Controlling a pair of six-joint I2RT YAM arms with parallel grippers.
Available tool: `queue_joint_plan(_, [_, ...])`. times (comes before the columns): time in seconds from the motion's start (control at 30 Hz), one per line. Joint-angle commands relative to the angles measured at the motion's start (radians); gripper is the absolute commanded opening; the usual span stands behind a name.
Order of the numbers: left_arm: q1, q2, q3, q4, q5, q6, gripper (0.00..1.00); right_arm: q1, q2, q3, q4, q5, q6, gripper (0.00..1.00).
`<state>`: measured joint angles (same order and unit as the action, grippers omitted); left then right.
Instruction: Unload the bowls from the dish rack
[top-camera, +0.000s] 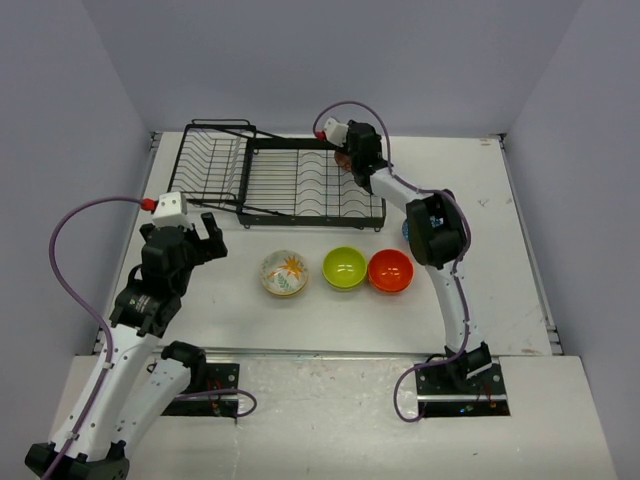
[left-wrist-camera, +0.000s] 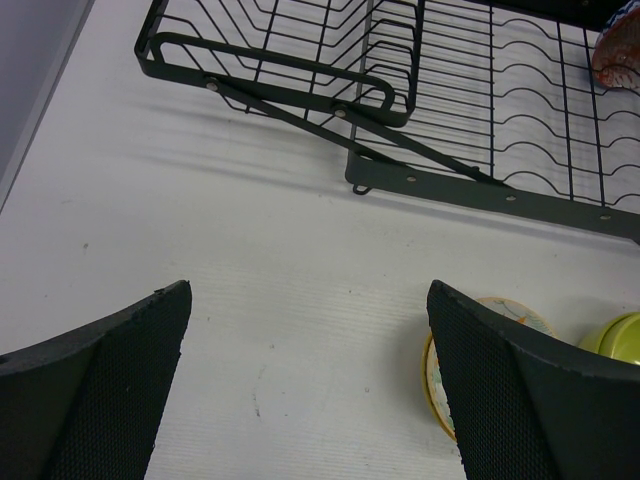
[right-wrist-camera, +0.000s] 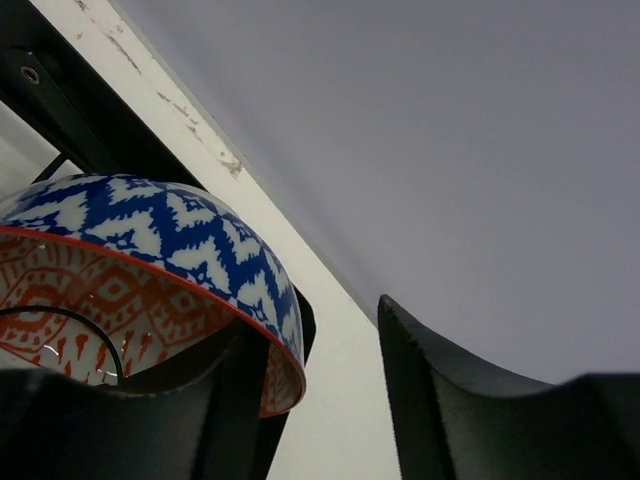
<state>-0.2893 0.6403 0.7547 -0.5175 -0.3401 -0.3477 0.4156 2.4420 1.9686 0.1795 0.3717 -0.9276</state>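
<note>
A bowl (right-wrist-camera: 150, 240), blue-and-white zigzag outside and red-patterned inside, stands on edge at the far right end of the black wire dish rack (top-camera: 290, 180). My right gripper (right-wrist-camera: 320, 330) straddles its rim, one finger inside the bowl and the other outside. A gap still shows between the outer finger and the bowl wall. On the table in front of the rack lie a cream floral bowl (top-camera: 284, 272), a lime green bowl (top-camera: 344, 267) and an orange-red bowl (top-camera: 390, 271). My left gripper (left-wrist-camera: 310, 380) hovers wide open over bare table, left of the floral bowl (left-wrist-camera: 432, 385).
The rack's smaller angled basket section (left-wrist-camera: 280, 60) lies ahead of the left gripper. The grey back wall (right-wrist-camera: 450, 150) rises close behind the rack's far edge. The right arm (top-camera: 435, 235) stretches over the table's right side.
</note>
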Motion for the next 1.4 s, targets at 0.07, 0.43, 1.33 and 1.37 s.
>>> queue_joint_plan(0.07, [-0.004,-0.008,0.008,0.030,0.007,0.015,1.00,-0.003,0.034,0.016,0.086,-0.017,-0.046,0.39])
queue_joint_plan(0.43, [-0.002,-0.014,0.011,0.030,0.004,0.016,1.00,0.005,0.008,-0.088,0.257,0.029,-0.057,0.00])
queue_joint_plan(1.33, [-0.001,-0.036,0.008,0.028,0.004,0.016,1.00,0.051,-0.126,-0.261,0.739,0.214,-0.111,0.00])
queue_joint_plan(1.37, [-0.001,-0.034,0.008,0.030,0.004,0.016,1.00,0.052,-0.139,-0.281,0.752,0.207,-0.109,0.00])
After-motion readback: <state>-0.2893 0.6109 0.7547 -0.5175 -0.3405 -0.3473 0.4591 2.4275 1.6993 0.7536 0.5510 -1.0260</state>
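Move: The red-and-blue patterned bowl, the last one in the dish rack, has its middle about 2 cm ahead of the right hand point, 3 cm left and 7 cm below, its upper rim already between the half-open fingers. The dotted blue bowl on the table is some 27 cm back and 13 cm right of the hand; the red bowl is 36 cm back, 5 cm right, and the green bowls 37 cm back, 7 cm left, all about 11 cm below. From the left hand the patterned bowl lies roughly 41 cm ahead, 37 cm right and 16 cm below. The right hand dips about 2 cm over the patterned bowl's upper rim while its fingers close and pinch the wall, one finger inside the bowl and the other outside. Keeping that grip, it tips its fingers upward by some 15 degrees, turns slightly clockwise and draws back towards the base, then begins to lift, ending about 3 cm above its lowest point. ##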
